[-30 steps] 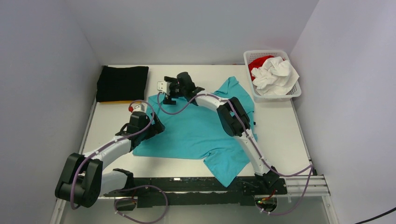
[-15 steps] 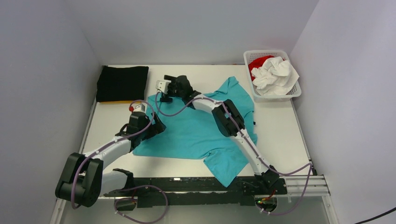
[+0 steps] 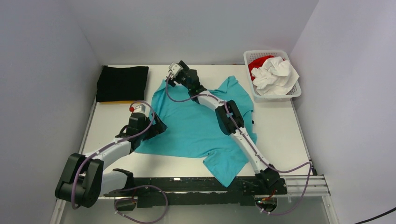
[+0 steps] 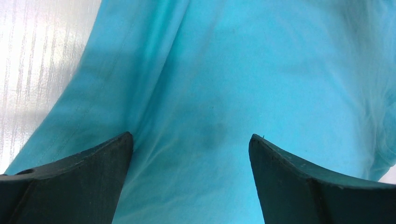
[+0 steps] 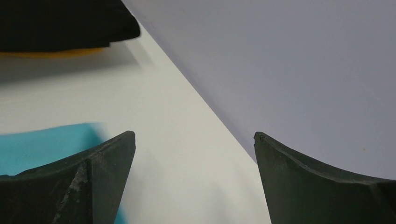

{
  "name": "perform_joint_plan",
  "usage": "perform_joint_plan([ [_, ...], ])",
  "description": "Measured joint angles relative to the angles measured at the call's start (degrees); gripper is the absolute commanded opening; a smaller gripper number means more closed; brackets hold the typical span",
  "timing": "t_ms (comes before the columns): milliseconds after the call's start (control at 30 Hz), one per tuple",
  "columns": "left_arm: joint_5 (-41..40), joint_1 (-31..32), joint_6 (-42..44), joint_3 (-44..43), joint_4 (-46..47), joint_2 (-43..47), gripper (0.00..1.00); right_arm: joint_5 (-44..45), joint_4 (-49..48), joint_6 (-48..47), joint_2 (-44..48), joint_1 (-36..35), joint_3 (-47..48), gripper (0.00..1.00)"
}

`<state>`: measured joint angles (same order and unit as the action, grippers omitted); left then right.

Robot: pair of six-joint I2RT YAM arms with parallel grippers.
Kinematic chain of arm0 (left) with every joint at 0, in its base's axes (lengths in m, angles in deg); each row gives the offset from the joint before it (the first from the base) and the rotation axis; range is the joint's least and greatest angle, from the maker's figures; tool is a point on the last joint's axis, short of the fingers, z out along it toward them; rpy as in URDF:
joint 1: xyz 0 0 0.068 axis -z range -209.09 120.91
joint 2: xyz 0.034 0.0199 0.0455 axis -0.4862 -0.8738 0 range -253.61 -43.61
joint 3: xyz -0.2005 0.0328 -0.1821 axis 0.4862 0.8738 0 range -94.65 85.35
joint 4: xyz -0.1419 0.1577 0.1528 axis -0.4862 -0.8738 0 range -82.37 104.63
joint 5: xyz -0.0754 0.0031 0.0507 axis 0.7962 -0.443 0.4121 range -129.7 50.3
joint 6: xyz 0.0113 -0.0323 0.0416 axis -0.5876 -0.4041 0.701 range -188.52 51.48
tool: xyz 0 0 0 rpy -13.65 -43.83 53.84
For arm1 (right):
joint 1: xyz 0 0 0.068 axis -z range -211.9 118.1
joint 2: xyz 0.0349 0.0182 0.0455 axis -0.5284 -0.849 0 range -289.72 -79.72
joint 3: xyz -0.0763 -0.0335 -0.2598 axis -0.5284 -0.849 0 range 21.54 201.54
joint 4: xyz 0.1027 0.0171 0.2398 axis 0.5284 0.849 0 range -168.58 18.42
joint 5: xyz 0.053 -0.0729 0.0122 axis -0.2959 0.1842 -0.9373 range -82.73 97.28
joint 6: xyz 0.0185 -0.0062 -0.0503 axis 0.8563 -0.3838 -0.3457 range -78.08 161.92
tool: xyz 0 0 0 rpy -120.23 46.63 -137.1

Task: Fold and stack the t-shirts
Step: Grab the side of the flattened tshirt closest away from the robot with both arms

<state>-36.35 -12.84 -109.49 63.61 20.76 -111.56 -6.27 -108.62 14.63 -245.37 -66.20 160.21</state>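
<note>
A turquoise t-shirt [image 3: 196, 126] lies spread flat across the middle of the table, one sleeve reaching the near edge. My left gripper [image 3: 156, 126] hovers open over its left edge, with turquoise cloth [image 4: 196, 93] filling the gap between the fingers [image 4: 191, 140]. My right gripper [image 3: 171, 79] stands open at the shirt's far left corner, pointing at bare table and the back wall [image 5: 194, 137]. A folded black t-shirt [image 3: 122, 83] rests on an orange-yellow one [image 3: 114, 101] at the back left. White [image 3: 276, 74] and red [image 3: 258, 61] t-shirts sit crumpled in the basket.
The white lattice basket [image 3: 294, 93] stands at the back right corner. Grey walls close in the table on the left, back and right. The right arm stretches diagonally over the turquoise shirt. A black rail runs along the near edge.
My right gripper has swung from the shirt's upper left part toward the back wall. The shirt's far left corner now lies farther back. The left arm has barely moved.
</note>
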Motion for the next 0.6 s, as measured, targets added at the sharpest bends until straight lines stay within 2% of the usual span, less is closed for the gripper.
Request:
perform_joint_plan([
  [267,-0.1,0.0,-0.2,0.0,-2.4,1.6,0.99,-0.7,5.9,4.4,1.0,1.7,-0.7,1.00],
  [433,-0.6,0.0,-0.3,0.0,-6.4,4.0,0.99,-1.4,8.4,9.9,10.5,2.2,-12.5,1.00],
  [600,-1.3,0.0,-0.4,0.0,-10.3,6.7,0.99,-0.5,10.8,13.4,26.1,2.7,-28.7,1.00],
])
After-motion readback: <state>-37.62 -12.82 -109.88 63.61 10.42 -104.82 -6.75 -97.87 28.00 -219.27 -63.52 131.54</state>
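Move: The turquoise shirt's far-right sleeve lies about 27 cm right of the right hand, 3 cm back and 8 cm below it. The shirt's far-left corner is much nearer, some 5 cm left and 2 cm back, and the laundry basket stands roughly 48 cm right, level with it. From the left hand that far-left corner lies nearly straight ahead, about 29 cm out; the black stack is some 30 cm ahead and 21 cm left. The shirt's far-left corner is left behind by the open right hand, which first dips about 2 cm while sliding right, then swings back, right and up over the far edge, ending some 8 cm off and tipped down about 20 degrees. On the near-left part of the cloth, the left hand's open fingertips keep touching and drag it back a good 2 cm. ##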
